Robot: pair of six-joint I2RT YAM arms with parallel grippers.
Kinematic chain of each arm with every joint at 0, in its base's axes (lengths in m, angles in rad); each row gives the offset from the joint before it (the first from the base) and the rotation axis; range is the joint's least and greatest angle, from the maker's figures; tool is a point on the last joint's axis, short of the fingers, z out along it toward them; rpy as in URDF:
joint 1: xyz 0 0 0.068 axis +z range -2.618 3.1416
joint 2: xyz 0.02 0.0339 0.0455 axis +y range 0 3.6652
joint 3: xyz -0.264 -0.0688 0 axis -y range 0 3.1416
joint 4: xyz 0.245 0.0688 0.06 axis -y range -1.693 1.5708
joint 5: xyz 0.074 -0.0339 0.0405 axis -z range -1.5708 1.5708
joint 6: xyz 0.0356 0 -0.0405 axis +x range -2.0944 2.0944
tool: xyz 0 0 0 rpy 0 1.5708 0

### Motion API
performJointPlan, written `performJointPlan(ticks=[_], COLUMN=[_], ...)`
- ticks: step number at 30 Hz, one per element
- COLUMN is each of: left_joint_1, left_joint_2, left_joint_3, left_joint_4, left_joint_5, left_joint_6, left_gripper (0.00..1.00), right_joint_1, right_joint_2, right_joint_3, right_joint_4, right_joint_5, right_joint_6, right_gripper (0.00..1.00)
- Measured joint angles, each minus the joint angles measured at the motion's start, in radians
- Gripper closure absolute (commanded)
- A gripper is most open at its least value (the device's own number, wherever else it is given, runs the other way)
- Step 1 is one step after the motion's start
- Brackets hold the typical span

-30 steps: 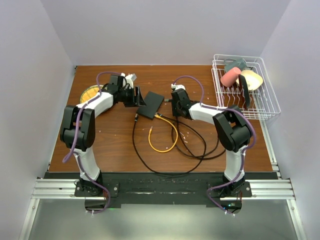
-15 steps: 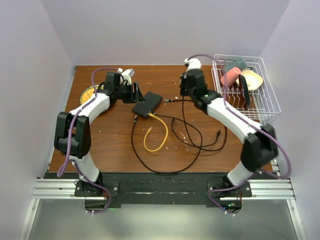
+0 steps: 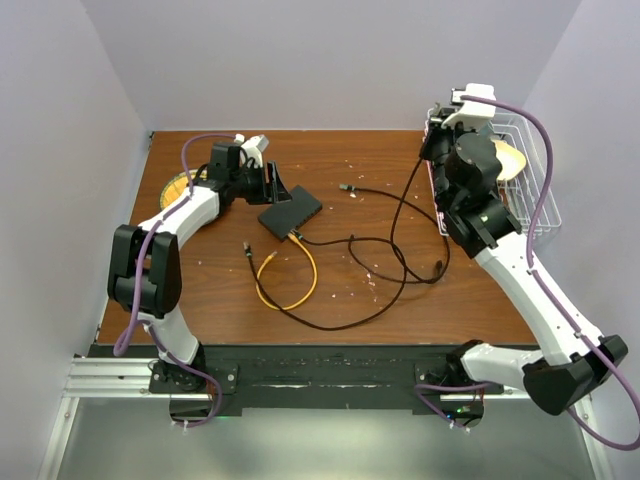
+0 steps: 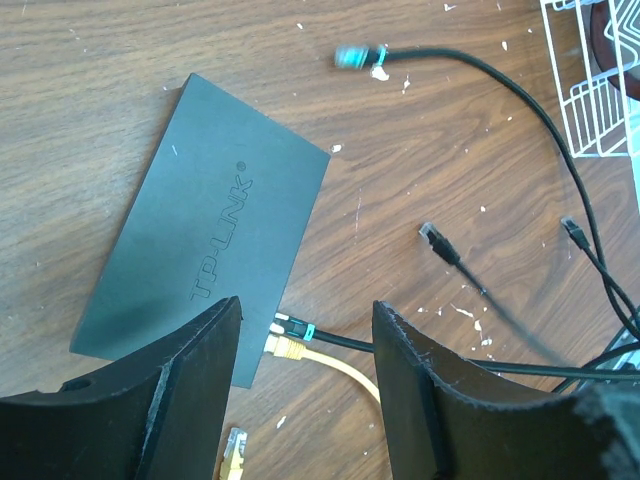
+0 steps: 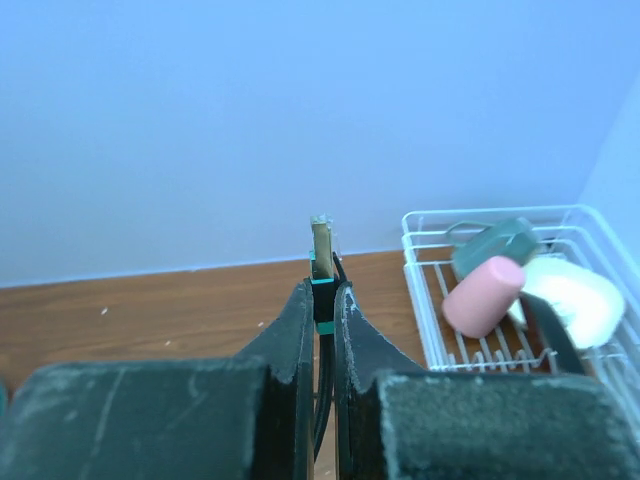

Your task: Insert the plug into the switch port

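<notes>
The flat dark switch lies on the wooden table, also seen from above as a black box. Its ports run along its near-right edge, and the sockets themselves do not show. A black teal-banded plug and a yellow plug sit in that edge. My left gripper hovers open over the switch's far-left side. My right gripper is raised high near the rack, shut on a teal-banded plug that points upward. Its black cable hangs to the table.
A white wire rack at the back right holds a pink cup and other dishes. Black cable loops and a yellow cable lie in the middle of the table. Loose plugs lie to the right of the switch and in front of it. A yellow plate sits far left.
My right arm rose from beside the switch, up and right toward the rack, carrying the plug and dragging the black cable. The switch turned and shifted slightly left. The left gripper stayed by it.
</notes>
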Motion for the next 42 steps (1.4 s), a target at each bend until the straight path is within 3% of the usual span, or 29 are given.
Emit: performJointPlan(ticks=[8, 19, 26, 35, 42], left_joint_1=[-0.005, -0.006, -0.006, -0.011, -0.07], left_joint_2=[-0.014, -0.016, -0.017, -0.028, -0.023], left_joint_3=[0.0, 0.0, 0.0, -0.018, -0.03], left_joint_4=[0.001, 0.002, 0.018, 0.119, 0.285], left_joint_5=[0.0, 0.002, 0.031, 0.138, 0.244], left_joint_6=[0.0, 0.0, -0.013, -0.099, -0.233], left_gripper=[0.4, 0.4, 0.4, 0.41, 0.42], right_joint_1=[0.0, 0.0, 0.0, 0.0, 0.016], right_joint_2=[-0.061, -0.18, -0.071, 0.198, 0.343], right_joint_3=[0.006, 0.042, 0.06, -0.161, -0.244], right_joint_4=[0.075, 0.219, 0.132, 0.026, 0.008], right_joint_5=[0.083, 0.046, -0.184, -0.621, -0.753], right_joint_6=[-0.124, -0.191, -0.144, -0.039, -0.003], right_gripper=[1.0, 1.0, 1.0, 1.0, 1.0])
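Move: My right hand already holds a black plug, high above the table. The switch lies about 27 cm to its left, 9 cm ahead and 42 cm below; a second free black plug is some 15 cm left, 14 cm ahead and 43 cm below, and the dish rack about 13 cm right, 17 cm ahead and 38 cm below. From my open left hand, the held plug is roughly 27 cm right, 2 cm back and 30 cm higher. Keeping my right fingers shut on the plug, I first lift it another 12 cm, drawing back and a little right, then sweep it steeply down nearly 40 cm and some 20 cm left, slightly forward, towards my left hand, turning the plug to point forward-left and down. Late on, my left hand, still open, moves right and up about 7 cm each to meet it, rolling its left side down. ##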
